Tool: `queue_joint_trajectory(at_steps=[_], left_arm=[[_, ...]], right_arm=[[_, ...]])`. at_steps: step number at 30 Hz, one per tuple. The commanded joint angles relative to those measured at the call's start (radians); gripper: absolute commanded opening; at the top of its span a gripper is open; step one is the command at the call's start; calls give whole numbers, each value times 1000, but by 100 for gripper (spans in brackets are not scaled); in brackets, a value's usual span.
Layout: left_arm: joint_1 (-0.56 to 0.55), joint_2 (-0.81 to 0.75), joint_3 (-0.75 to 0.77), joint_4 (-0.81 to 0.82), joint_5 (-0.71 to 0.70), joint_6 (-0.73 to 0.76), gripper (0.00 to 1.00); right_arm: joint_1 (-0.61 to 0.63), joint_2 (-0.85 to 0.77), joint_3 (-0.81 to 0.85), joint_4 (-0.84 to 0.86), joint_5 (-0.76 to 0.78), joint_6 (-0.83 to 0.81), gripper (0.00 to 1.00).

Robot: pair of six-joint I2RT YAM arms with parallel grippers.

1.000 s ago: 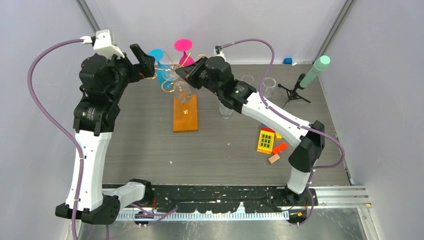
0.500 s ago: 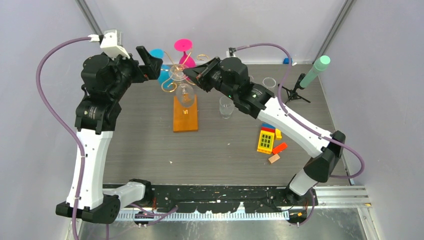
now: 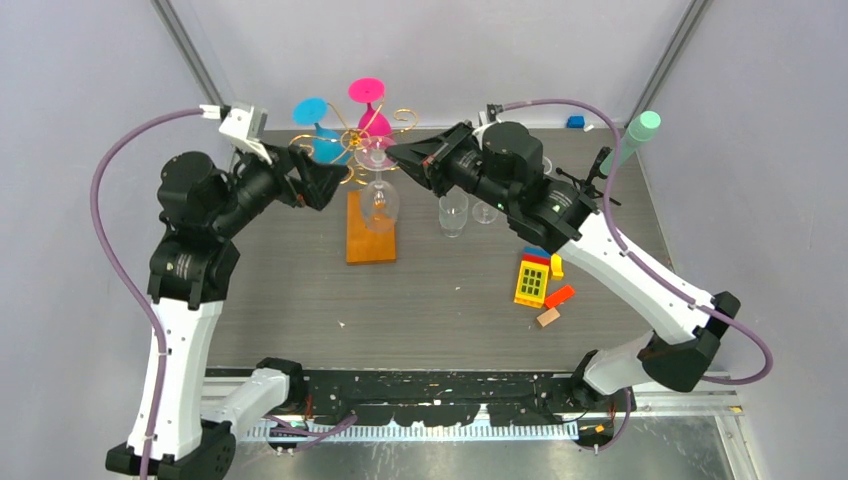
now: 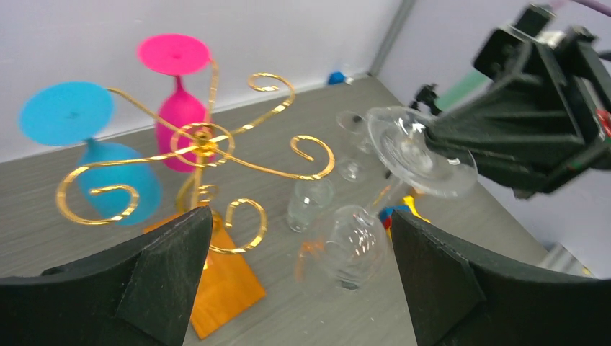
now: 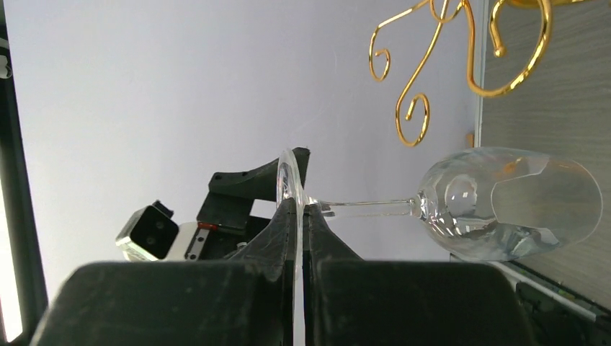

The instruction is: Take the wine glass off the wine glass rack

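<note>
The wine glass rack point(image 3: 352, 145) is gold wire with scroll arms on an orange-brown base point(image 3: 366, 240). It also shows in the left wrist view point(image 4: 204, 140) and the right wrist view point(image 5: 432, 58). My right gripper point(image 3: 396, 155) is shut on the foot of a clear wine glass point(image 3: 380, 205), gripper point(image 5: 297, 210), glass point(image 5: 511, 202). The glass point(image 4: 351, 245) hangs tilted, bowl down, just right of the scroll arms and apart from them. My left gripper point(image 3: 318, 186) is open and empty left of the rack point(image 4: 300, 216). A pink glass point(image 3: 372, 112) and a blue glass point(image 3: 318, 132) hang on the rack.
Two small clear glasses point(image 3: 453, 213) stand on the table right of the rack base. Toy blocks point(image 3: 535, 280) lie at the front right. A black tripod with a mint-green tip point(image 3: 630, 140) stands at the back right. Grey walls close in both sides.
My right gripper has carried the clear wine glass up, to the right and nearer. My left gripper has swung down and right toward the rack.
</note>
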Motion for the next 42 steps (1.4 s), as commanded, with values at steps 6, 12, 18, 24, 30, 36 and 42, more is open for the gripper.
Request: queue_joint_trajectory(at_steps=[6,12,18,24,30,36,42], left_arm=[[6,-74,-248,383,427,-289,90],[-1,-24,-324,594,592,-446,82],[-18,-35,-424,713,703,-491,78],[-93,-40,-494,768,753,-483,69],[-165,-61,-570,782,718,-423,42],[-166,-97,-586,745,705,-370,15],[-166,-122,-614,777,688,-358,0]], right_arm=[[-2,-140,-90,34,-72,114,0],[4,-154,-120,54,-133,136,0],[10,-199,-201,119,-125,169,0],[34,-228,-252,155,-131,172,0],[66,-259,-316,201,-155,172,0],[75,-314,-382,216,-161,162,0],[75,-345,-420,206,-175,107,1]])
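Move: The wine glass hangs foot up from the right gripper, off the rack. From the left gripper its middle is level ahead, 10 cm right, 11 cm down, its stem top only 5 cm down. The rack's hub is some 14 cm ahead, 4 cm right and 9 cm below; the blue glass 19 cm ahead, 5 cm left, 15 cm below. From the right hand, the left gripper is 2 cm ahead, 12 cm left, 2 cm up. Bring the left gripper in to take over the glass: swing it right and back, about 11 cm each way, sinking some 8 cm while it turns about 50 degrees clockwise to point right, then close it round the stem just under the foot. Meanwhile keep the right pinch on the foot's rim and draw the glass back about 9 cm and slightly down, away from the rack. ##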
